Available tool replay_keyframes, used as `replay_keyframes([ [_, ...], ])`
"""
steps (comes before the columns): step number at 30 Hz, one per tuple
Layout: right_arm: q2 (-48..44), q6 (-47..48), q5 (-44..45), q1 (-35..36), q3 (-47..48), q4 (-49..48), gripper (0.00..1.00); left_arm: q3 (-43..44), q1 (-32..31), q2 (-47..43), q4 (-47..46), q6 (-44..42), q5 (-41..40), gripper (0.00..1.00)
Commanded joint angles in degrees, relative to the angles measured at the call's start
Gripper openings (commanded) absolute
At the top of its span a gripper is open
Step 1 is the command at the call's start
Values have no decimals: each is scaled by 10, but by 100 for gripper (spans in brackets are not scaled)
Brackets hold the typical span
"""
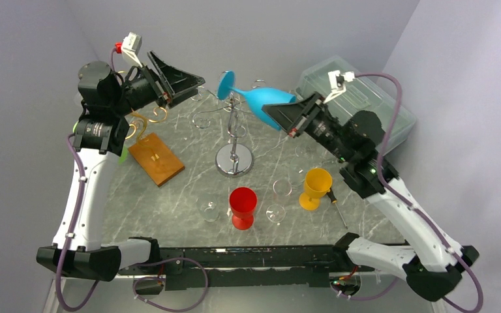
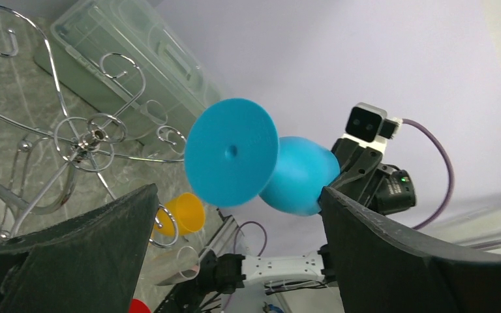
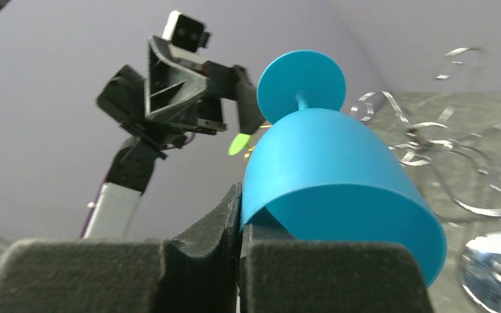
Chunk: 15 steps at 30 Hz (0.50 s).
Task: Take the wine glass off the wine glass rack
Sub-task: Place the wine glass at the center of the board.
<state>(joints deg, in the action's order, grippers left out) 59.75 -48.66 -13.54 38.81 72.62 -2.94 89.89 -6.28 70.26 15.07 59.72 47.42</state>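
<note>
The blue wine glass (image 1: 264, 98) lies tilted in the air, its round foot (image 2: 231, 151) pointing left beside the top hooks of the chrome wine glass rack (image 1: 233, 134). I cannot tell whether the foot touches a hook. My right gripper (image 1: 275, 116) is shut on the rim of the bowl (image 3: 333, 176), one pad inside and one outside, as the right wrist view shows with the right gripper (image 3: 241, 212) at the rim. My left gripper (image 1: 194, 88) stands open to the left of the rack with nothing in it. In the left wrist view the left gripper (image 2: 238, 195) faces the glass's foot.
On the marble table stand a red glass (image 1: 242, 207), a yellow glass (image 1: 315, 188) and several clear glasses (image 1: 209, 208). A screwdriver (image 1: 336, 205) lies by the yellow glass. A wooden board (image 1: 156, 158) and a gold wire stand (image 1: 147, 120) are at left, and a clear plastic box (image 1: 365, 98) at back right.
</note>
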Motion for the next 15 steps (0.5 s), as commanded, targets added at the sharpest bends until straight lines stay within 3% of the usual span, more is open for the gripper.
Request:
replay_keyframes([
  [1, -76, 60, 121, -1, 18, 142, 0, 29, -9, -2, 48, -76, -28, 100],
  [9, -186, 82, 306, -2, 25, 388, 0, 66, -38, -16, 169, -191, -109, 99],
  [15, -224, 47, 437, -1, 58, 549, 0, 71, -60, -27, 202, -228, -139, 99],
])
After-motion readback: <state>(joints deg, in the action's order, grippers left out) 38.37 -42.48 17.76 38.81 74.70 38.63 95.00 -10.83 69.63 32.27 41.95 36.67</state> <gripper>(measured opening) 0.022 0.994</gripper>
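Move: The right hand already holds the blue wine glass. The yellow wine glass on the table below lies some 15 cm to its right, 4 cm back and 40 cm below. The red wine glass is about 8 cm left and 12 cm back, the chrome rack about 11 cm left and 11 cm ahead. The lidded box is roughly 27 cm right and 22 cm ahead. From the left hand, the yellow glass lies about 36 cm right and 10 cm back. Keeping its pinch on the rim side of the blue wine glass's bowl, the right hand sweeps fast to the right, about 15 cm, away from the chrome rack and towards the space over the yellow glass, sinking some 6 cm as it goes. The wrist turns clockwise about 30 degrees. The empty left hand, still open, sinks a few centimetres and rolls slightly. ##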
